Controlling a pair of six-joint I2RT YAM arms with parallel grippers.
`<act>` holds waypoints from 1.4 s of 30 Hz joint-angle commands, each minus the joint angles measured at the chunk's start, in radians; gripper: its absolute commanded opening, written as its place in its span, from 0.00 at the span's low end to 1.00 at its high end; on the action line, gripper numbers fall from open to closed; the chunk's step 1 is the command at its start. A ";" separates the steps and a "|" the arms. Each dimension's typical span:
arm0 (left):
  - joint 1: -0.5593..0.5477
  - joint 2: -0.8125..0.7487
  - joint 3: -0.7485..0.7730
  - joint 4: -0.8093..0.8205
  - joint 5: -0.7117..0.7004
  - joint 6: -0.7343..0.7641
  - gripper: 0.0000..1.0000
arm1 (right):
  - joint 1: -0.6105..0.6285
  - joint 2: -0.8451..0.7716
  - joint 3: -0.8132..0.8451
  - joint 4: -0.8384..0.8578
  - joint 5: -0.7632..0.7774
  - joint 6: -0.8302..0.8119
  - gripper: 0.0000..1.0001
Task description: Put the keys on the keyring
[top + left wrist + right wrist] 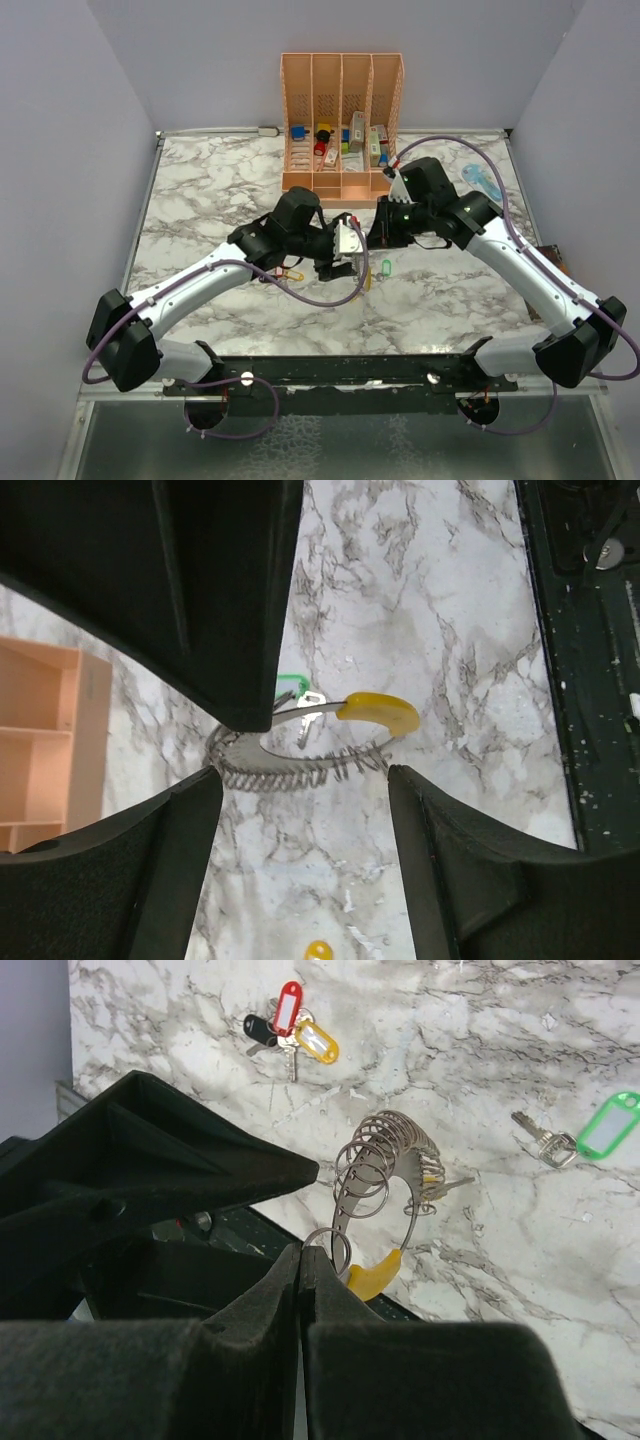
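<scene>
The keyring [385, 1160] is a curved metal band strung with several wire rings and ends in a yellow grip [375, 1272]. It hangs above the marble table. My right gripper [302, 1252] is shut on one of its small rings. My left gripper [305, 810] stands open just short of the keyring [300, 765], with nothing between its fingers. A green-tagged key [605, 1125] lies alone on the table. Keys with red, black and yellow tags [290, 1030] lie in a bunch. From above, both grippers meet at the keyring [350, 240] mid-table, and the green tag [385, 267] lies just in front.
An orange slotted organiser [342, 120] with small items stands at the back. A light-blue gadget [483, 180] lies at the back right. The black mounting rail [350, 370] runs along the near edge. Grey walls close in on both sides.
</scene>
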 commanded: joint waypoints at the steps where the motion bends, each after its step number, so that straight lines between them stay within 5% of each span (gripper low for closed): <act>1: -0.005 0.035 0.056 -0.053 -0.042 -0.190 0.69 | 0.001 -0.019 0.048 -0.011 0.051 0.017 0.02; 6: -0.006 0.094 0.131 -0.057 -0.096 -0.314 0.72 | 0.001 -0.008 0.061 -0.019 0.083 0.040 0.02; 13: -0.013 0.130 0.159 0.004 -0.178 -0.531 0.89 | 0.001 -0.023 0.028 0.032 0.119 0.132 0.02; 22: -0.035 0.161 0.199 -0.003 -0.219 -0.587 0.95 | 0.001 -0.032 0.029 0.075 0.174 0.196 0.02; 32: -0.038 0.150 0.171 -0.017 -0.291 -0.486 0.90 | 0.001 -0.063 -0.023 0.059 0.210 0.198 0.02; 39: 0.040 0.005 0.029 0.068 -0.545 -0.323 0.99 | 0.001 -0.089 -0.095 0.061 0.294 0.134 0.02; 42: 0.089 0.009 -0.019 0.084 -0.570 -0.307 0.99 | 0.001 -0.062 -0.136 0.133 0.291 0.084 0.19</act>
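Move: The keyring is still pinched by one small ring in the shut right fingertips; its middle lies about 3 cm back from the right hand and 3 cm below. From the open left gripper, that middle is some 3 cm to the right, 1 cm back and 1 cm lower. On the table, about 15 cm below, the green-tagged key lies about 5 cm ahead and 6 cm right of the right hand, and the key bunch about 4 cm ahead and 16 cm left of the left. Bring the left gripper some 3 cm forward and 3 cm right beside the held keyring, spreading its fingers to nearly full width, then sweep it quickly forward and left, about 7 cm, turning some 30 degrees counter-clockwise in all. Ease the right gripper forward and slightly up, turning clockwise, then draw it right and down; its fingertips come free of the small ring, parting barely at the end. ##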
